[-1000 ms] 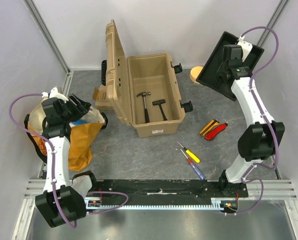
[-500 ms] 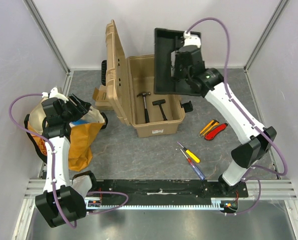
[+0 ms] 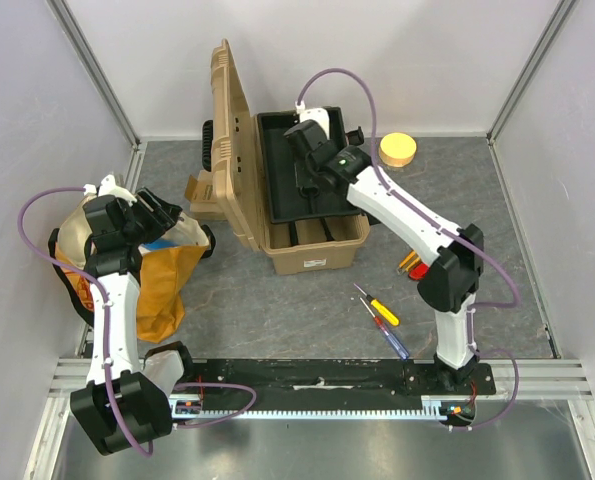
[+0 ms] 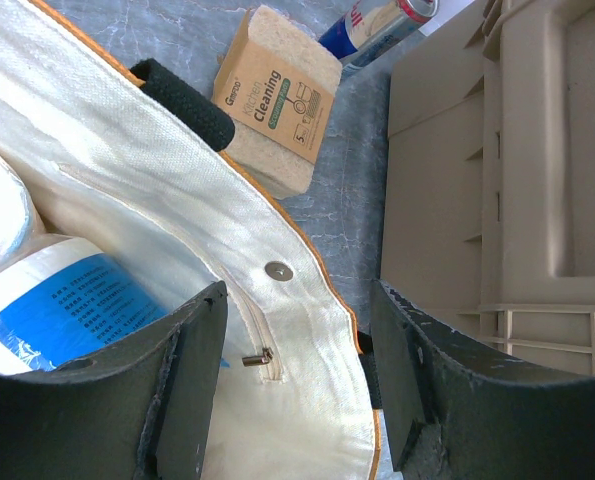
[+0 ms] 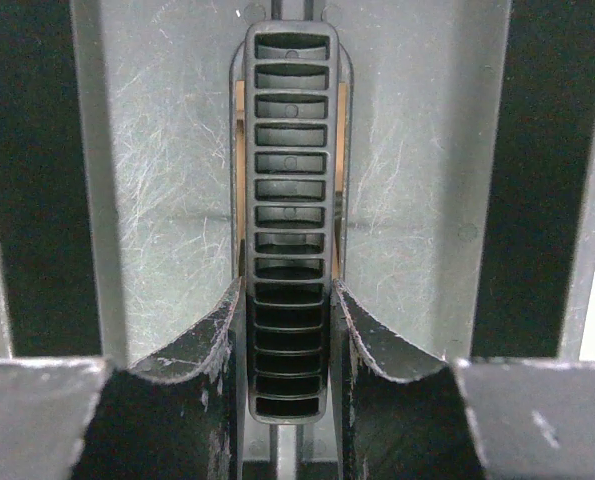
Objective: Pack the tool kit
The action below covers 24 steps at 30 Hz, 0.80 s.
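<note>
The tan toolbox (image 3: pixel 317 257) stands open at the table's middle, its lid (image 3: pixel 233 130) upright on the left. My right gripper (image 3: pixel 313 172) is shut on the ribbed centre handle (image 5: pixel 289 180) of the black inner tray (image 3: pixel 282 165), which lies level over the box's far part and hides most of the inside. Two small screwdrivers (image 3: pixel 379 308) lie in front of the box to the right. A yellow and a red tool (image 3: pixel 423 258) lie further right. My left gripper (image 3: pixel 160 216) hangs open over the cloth bag (image 4: pixel 177 190), holding nothing.
A small cardboard box (image 4: pixel 277 95) and a can (image 4: pixel 377 25) lie between the bag and the toolbox lid (image 4: pixel 507 150). A white roll with a blue label (image 4: pixel 57 300) sits in the bag. A yellow disc (image 3: pixel 398 150) lies at the back right.
My right arm has swung the black tray from the back right corner leftward and down, turning it level over the toolbox. The left arm has not moved.
</note>
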{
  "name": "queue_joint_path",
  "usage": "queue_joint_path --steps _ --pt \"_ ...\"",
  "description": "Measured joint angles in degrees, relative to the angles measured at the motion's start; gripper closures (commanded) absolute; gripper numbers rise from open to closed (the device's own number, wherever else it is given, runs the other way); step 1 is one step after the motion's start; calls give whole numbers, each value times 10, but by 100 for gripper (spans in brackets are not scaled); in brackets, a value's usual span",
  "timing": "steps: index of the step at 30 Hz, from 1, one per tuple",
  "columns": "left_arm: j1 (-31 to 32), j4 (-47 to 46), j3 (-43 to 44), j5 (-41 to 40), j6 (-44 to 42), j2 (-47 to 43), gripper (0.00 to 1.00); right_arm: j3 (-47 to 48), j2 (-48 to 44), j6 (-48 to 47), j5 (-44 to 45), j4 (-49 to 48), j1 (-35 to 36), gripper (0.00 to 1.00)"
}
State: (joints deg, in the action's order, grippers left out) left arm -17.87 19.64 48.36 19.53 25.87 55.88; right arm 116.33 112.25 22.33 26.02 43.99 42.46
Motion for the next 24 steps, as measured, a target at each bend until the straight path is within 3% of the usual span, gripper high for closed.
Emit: queue_joint_path --steps 24 --pt "0 0 0 0 0 0 36 55 101 22 6 83 10 100"
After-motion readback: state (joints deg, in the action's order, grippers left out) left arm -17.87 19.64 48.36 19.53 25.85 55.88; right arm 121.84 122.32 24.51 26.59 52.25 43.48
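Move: Beneath the right hand, which already holds the black tray by its middle handle, lies the tray's seat in the open tool box, about 10 cm down and 1 cm farther out. The hammer on the box floor lies some 22 cm below the hand, 2 cm ahead and 5 cm left; the mallet is level with the hammer, 8 cm to its right. The raised box lid's middle is roughly 14 cm left of the hand, 1 cm ahead and 5 cm above. From the left hand, the seat is about 31 cm right, 11 cm ahead and 7 cm below. Lowering the black tray into the tool box, the right arm sinks about 7 cm almost straight down, quickly at first, slowing midway, then going on down. The wrist tips the fingers some 10 degrees more steeply downward, with a small roll that drops the hand's left side, while the fingers keep their hold on the handle. ##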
